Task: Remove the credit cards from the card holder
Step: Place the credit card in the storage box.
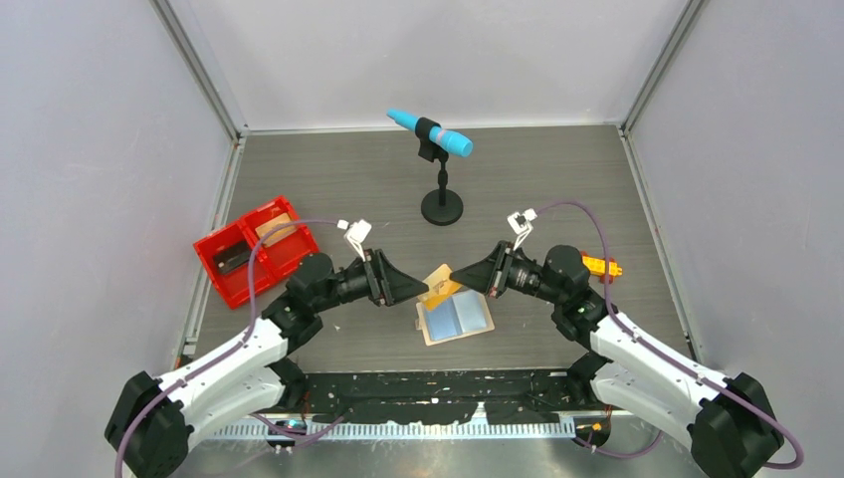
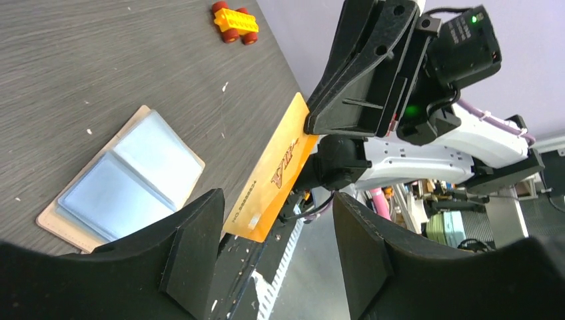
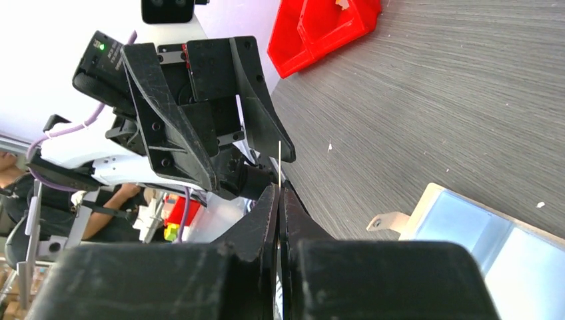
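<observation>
The card holder lies open and flat on the table, its blue-grey sleeves facing up. High above it, a tan-orange credit card hangs in the air between the two grippers. My right gripper is shut on the card's far edge. In the right wrist view the credit card shows edge-on, sticking out past the pressed fingertips of my right gripper. My left gripper is open; the credit card stands close to its left finger without being gripped.
A red two-compartment tray at the left holds a tan card and a dark one. A blue microphone on a black stand stands at the back centre. A yellow toy brick car sits behind the right arm.
</observation>
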Robot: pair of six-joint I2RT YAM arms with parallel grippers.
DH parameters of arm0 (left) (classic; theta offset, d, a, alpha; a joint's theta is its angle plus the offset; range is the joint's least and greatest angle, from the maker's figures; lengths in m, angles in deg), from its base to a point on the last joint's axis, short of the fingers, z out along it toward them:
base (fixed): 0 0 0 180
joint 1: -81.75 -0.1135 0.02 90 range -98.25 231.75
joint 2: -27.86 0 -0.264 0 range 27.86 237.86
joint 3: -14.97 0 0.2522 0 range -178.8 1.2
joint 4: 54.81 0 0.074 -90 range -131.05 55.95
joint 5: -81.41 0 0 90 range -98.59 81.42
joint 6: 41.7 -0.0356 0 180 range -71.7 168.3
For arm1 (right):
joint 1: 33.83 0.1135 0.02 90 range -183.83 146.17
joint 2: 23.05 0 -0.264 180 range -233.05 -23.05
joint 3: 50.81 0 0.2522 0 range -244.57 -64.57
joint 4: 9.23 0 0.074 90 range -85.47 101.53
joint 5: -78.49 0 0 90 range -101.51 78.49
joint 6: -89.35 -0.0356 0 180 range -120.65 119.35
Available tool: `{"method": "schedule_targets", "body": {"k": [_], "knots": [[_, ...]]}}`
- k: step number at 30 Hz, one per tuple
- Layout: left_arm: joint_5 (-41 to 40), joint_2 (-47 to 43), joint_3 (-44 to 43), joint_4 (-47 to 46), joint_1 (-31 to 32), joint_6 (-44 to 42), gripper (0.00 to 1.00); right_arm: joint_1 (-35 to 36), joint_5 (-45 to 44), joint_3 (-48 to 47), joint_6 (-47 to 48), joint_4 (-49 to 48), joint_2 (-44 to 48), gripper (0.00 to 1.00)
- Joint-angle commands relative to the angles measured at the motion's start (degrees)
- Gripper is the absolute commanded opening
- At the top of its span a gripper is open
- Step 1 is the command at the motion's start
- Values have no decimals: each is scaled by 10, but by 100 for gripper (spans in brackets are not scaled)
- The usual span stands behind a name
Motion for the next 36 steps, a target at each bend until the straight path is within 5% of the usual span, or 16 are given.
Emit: {"method": "schedule_targets", "body": {"k": [1,18,32,36], "knots": [[-37,-24,21,-32,-2,40,63,-1,-38,29,-66,-122,11,5],[-23,24,65,-213,-1,137,59,0,-113,109,-158,-245,36,5],[-17,31,61,-251,-2,138,0,0,-159,146,-162,-226,64,5],[-20,23,51,-216,-2,117,0,0,-154,148,-159,-220,61,6]]}}
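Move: The yellow credit card hangs in my right fingers, its free end between my open left fingers: its middle is about 4 cm to the right of my left hand and 1 cm ahead, at about the same height. From my right hand that middle is some 4 cm left and 2 cm back, 1 cm lower. The open card holder lies about 8 cm right, 3 cm back and 12 cm below my left hand; the red storage box is roughly 37 cm left, 13 cm ahead, 10 cm below it. I shut my left fingers from well open onto the card's free end and pinch it, the left hand staying nearly in place while its fingertips tip up about 10 degrees and it rises just over 1 cm late on. Before that, my right hand, keeping its own grip, draws off about 2.5 cm to the right and slightly forward, turning some 20 degrees: fingertips up and clockwise. ##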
